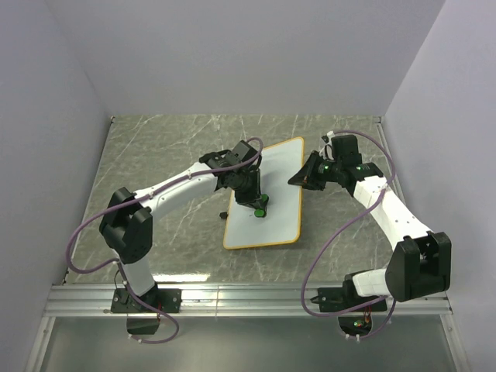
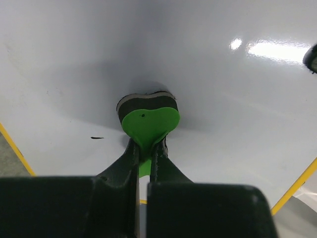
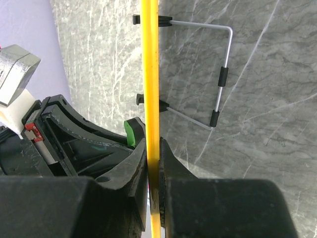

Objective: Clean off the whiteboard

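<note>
The whiteboard (image 1: 283, 167), white with an orange-yellow rim, lies mid-table, long side running away from me. My left gripper (image 1: 260, 201) is shut on the green eraser (image 1: 261, 208), which presses on the board's lower middle. In the left wrist view the eraser (image 2: 148, 121) sits felt-down on the whiteboard (image 2: 233, 99), pinched by the left gripper (image 2: 147, 147); a small dark mark (image 2: 97, 138) lies to its left. My right gripper (image 1: 301, 178) is shut on the board's right edge. The right wrist view shows the whiteboard rim (image 3: 149, 74) edge-on between the right gripper (image 3: 154, 156) jaws.
A bent wire stand (image 3: 222, 74) hangs from two black clips (image 3: 140, 20) on the board's back side. The grey marble table (image 1: 155, 155) is walled by lilac panels on three sides. A metal rail (image 1: 232, 298) runs along the near edge.
</note>
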Robot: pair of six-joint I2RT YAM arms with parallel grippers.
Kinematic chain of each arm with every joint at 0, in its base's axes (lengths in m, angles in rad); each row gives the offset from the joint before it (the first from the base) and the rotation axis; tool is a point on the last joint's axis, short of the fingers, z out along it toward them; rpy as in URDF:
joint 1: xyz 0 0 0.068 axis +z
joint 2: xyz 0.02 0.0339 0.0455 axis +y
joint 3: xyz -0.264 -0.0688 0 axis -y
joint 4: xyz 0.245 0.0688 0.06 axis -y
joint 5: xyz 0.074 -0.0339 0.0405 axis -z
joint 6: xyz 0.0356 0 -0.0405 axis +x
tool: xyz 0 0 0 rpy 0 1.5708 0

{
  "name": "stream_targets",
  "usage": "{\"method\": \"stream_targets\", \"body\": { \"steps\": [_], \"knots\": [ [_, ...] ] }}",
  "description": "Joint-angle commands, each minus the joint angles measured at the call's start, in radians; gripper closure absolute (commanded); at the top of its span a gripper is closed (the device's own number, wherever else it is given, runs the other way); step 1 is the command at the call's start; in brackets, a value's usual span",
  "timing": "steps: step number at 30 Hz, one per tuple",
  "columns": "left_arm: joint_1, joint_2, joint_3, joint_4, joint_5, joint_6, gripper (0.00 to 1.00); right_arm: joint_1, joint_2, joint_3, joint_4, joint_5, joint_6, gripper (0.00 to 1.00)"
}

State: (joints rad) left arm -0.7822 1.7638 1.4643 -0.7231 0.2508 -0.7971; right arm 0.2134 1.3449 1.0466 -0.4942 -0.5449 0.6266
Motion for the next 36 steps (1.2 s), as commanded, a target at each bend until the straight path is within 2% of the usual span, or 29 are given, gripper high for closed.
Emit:
{"method": "stream_targets", "body": {
  "steps": [1, 8, 12, 17, 23, 26, 28, 32, 36],
  "knots": [
    [-0.045, 0.039, 0.007, 0.044, 0.087, 0.005, 1.0, 0.05, 0.002, -0.011, -0.09, -0.007, -0.085, 1.0],
    [0.012, -0.046, -0.353, 0.204, 0.114, -0.024, 1.0, 0.05, -0.012, -0.016, -0.095, -0.004, -0.085, 1.0],
    [0.086, -0.079, -0.494, 0.266, 0.116, -0.031, 1.0, 0.047, -0.015, -0.017, -0.098, -0.006, -0.088, 1.0],
    [0.123, -0.081, -0.553, 0.313, 0.102, -0.022, 1.0, 0.05, -0.01, -0.016, -0.092, -0.012, -0.085, 1.0],
    [0.159, -0.023, -0.461, 0.268, 0.058, 0.018, 1.0, 0.049, -0.006, -0.016, -0.086, -0.018, -0.077, 1.0],
    [0.193, -0.07, -0.383, 0.194, 0.016, 0.038, 1.0, 0.05, -0.006, -0.01, -0.089, -0.015, -0.077, 1.0],
    [0.233, -0.139, -0.328, 0.128, -0.001, 0.045, 1.0, 0.049, -0.006, -0.002, -0.093, -0.01, -0.074, 1.0],
    [0.32, -0.234, -0.112, 0.001, -0.062, 0.067, 1.0, 0.049, 0.007, 0.013, -0.099, 0.0, -0.061, 1.0],
    [0.477, -0.28, -0.051, -0.093, -0.108, 0.11, 1.0, 0.049, 0.029, 0.041, -0.092, 0.005, -0.045, 1.0]
  ]
}}
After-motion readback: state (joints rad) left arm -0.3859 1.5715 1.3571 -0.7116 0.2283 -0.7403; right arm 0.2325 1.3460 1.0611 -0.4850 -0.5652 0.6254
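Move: The last stray mark lies on the sloping whiteboard roughly 5 cm left of the left hand, about level with it fore and aft and some 7 cm below. The board's left edge is about 9 cm left and 11 cm below; the black clip on that edge is some 11 cm left, 2 cm back and 12 cm down. From the right hand, which holds the raised right edge, the mark lies about 16 cm left, 5 cm back and 12 cm down. Keep the eraser pinched and wipe with the left gripper left and down the board's slope across the mark, some 6 cm each way, easing slightly back. Pause near the left edge, then swing forward, left and up about 16 cm, lifting the eraser clear past that edge and turning some 15 degrees counter-clockwise. Hold the right edge pinched with the right gripper. ##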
